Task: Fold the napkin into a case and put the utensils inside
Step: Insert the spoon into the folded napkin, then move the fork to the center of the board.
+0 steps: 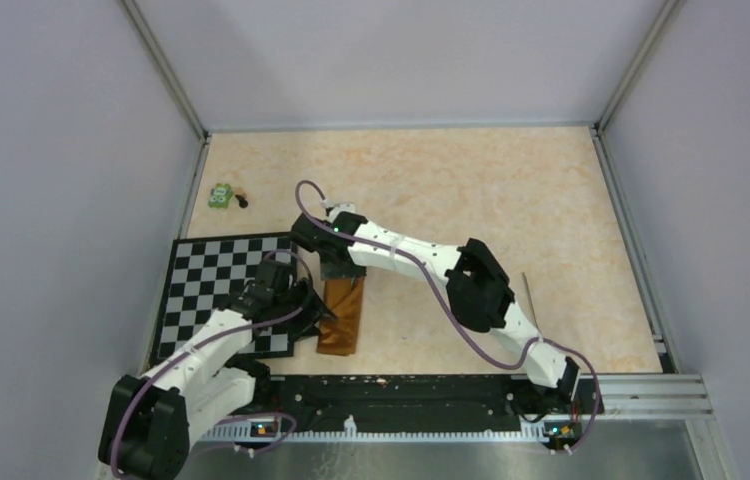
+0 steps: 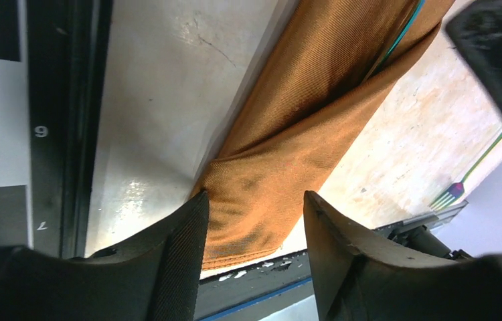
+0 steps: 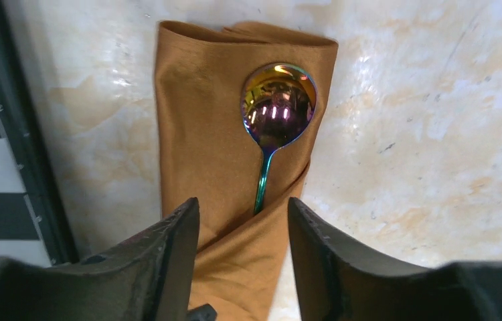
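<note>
The rust-orange napkin [image 1: 341,316] lies on the table as a narrow folded case [image 3: 195,134] with a diagonal flap. A rainbow-shiny spoon [image 3: 278,100] rests on it, its teal handle tucked under the flap. A fork [image 2: 459,189] lies apart on the table to the right, seen as a thin line [image 1: 529,300] from above. My right gripper [image 3: 243,221] hangs open over the case's far part [image 1: 336,268], holding nothing. My left gripper [image 2: 255,221] is open astride the case's near end [image 2: 262,200]; its left finger [image 2: 178,254] is against the cloth edge.
The black-and-white checkered mat [image 1: 216,290] lies just left of the case, its dark border [image 3: 27,167] close by. A small green toy [image 1: 219,196] sits at the back left. The black front rail [image 1: 401,390] runs just past the case's near end.
</note>
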Tool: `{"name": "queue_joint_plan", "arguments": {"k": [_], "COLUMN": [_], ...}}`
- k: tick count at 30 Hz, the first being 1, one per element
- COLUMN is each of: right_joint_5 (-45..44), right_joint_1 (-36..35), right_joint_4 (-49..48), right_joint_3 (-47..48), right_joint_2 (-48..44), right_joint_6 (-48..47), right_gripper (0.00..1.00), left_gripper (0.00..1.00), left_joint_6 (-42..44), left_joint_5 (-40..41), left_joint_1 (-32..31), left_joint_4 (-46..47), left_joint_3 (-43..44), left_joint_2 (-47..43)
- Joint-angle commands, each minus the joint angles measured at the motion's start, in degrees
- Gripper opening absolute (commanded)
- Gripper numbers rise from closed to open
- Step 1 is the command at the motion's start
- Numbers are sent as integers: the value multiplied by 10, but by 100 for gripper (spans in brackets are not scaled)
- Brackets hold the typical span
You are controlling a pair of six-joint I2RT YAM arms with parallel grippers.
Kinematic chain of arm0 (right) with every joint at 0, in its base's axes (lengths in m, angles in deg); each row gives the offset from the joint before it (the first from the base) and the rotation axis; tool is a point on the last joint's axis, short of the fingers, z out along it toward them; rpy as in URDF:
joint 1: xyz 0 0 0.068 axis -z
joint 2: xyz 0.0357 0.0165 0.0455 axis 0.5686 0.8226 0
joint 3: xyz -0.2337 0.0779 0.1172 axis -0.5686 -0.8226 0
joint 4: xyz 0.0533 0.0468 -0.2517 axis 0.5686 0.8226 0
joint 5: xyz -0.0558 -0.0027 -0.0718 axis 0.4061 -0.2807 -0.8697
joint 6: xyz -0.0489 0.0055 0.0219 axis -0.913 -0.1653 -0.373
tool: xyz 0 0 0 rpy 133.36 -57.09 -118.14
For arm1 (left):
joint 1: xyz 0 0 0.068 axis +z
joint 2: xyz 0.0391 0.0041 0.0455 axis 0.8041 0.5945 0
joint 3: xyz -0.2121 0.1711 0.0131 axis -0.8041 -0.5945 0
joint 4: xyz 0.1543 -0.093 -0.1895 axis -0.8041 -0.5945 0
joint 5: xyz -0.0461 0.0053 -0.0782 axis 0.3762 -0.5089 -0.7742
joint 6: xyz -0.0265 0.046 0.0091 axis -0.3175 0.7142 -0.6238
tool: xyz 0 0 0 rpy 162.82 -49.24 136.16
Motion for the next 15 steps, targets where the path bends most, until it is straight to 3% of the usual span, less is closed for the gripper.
{"name": "queue_joint_plan", "arguments": {"k": [1,4,6,8,10,15], "right_joint_5": [-36,-41,-73,-117,-105,88], "right_joint_1": [3,18,31,54,96,313], "right_joint_4": [48,82,79,39,-23,-140], "right_joint_3": [72,77,22,-96,-259,-576], "right_joint_2": [-70,-106,-165,-252,-354,-599], "right_joint_6": [-34,-46,-62,-79,-86,40], "right_gripper": [54,60,65,72,75,78], "left_gripper": [62,65,69,74,77,83], "left_joint_6": [22,32,44,60,76,99], "left_joint_5": [58,48,31,6,-32,-105], "left_joint_1": [0,0,0,0,0,1], "left_joint_4": [-26,-40,-46,-42,-26,15], "left_joint_3": [8,24,36,49,58,74], "left_joint_2": [-32,-49,-63,-77,-90,-115]}}
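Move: The right hand hangs just above the spoon: the bowl is about 5 cm ahead, 2 cm right and 4 cm below, and the napkin's middle about 4 cm back and 1 cm left. The fork lies some 37 cm to its right and 7 cm back. From the left hand the napkin's middle is about 4 cm ahead, 2 cm left and 2 cm down, the chessboard's middle some 21 cm left and 5 cm ahead, and the fork about 42 cm right and 1 cm ahead. Up and then sweeping quickly right, the right hand climbs roughly 11 cm clear of the already released spoon and travels about 20 cm right, away from the napkin and towards the fork's side, opening wider and turning a little clockwise. The left hand lifts away from the napkin's lower part, rising about 5 cm as its fingers spread wider and its wrist tips up. ##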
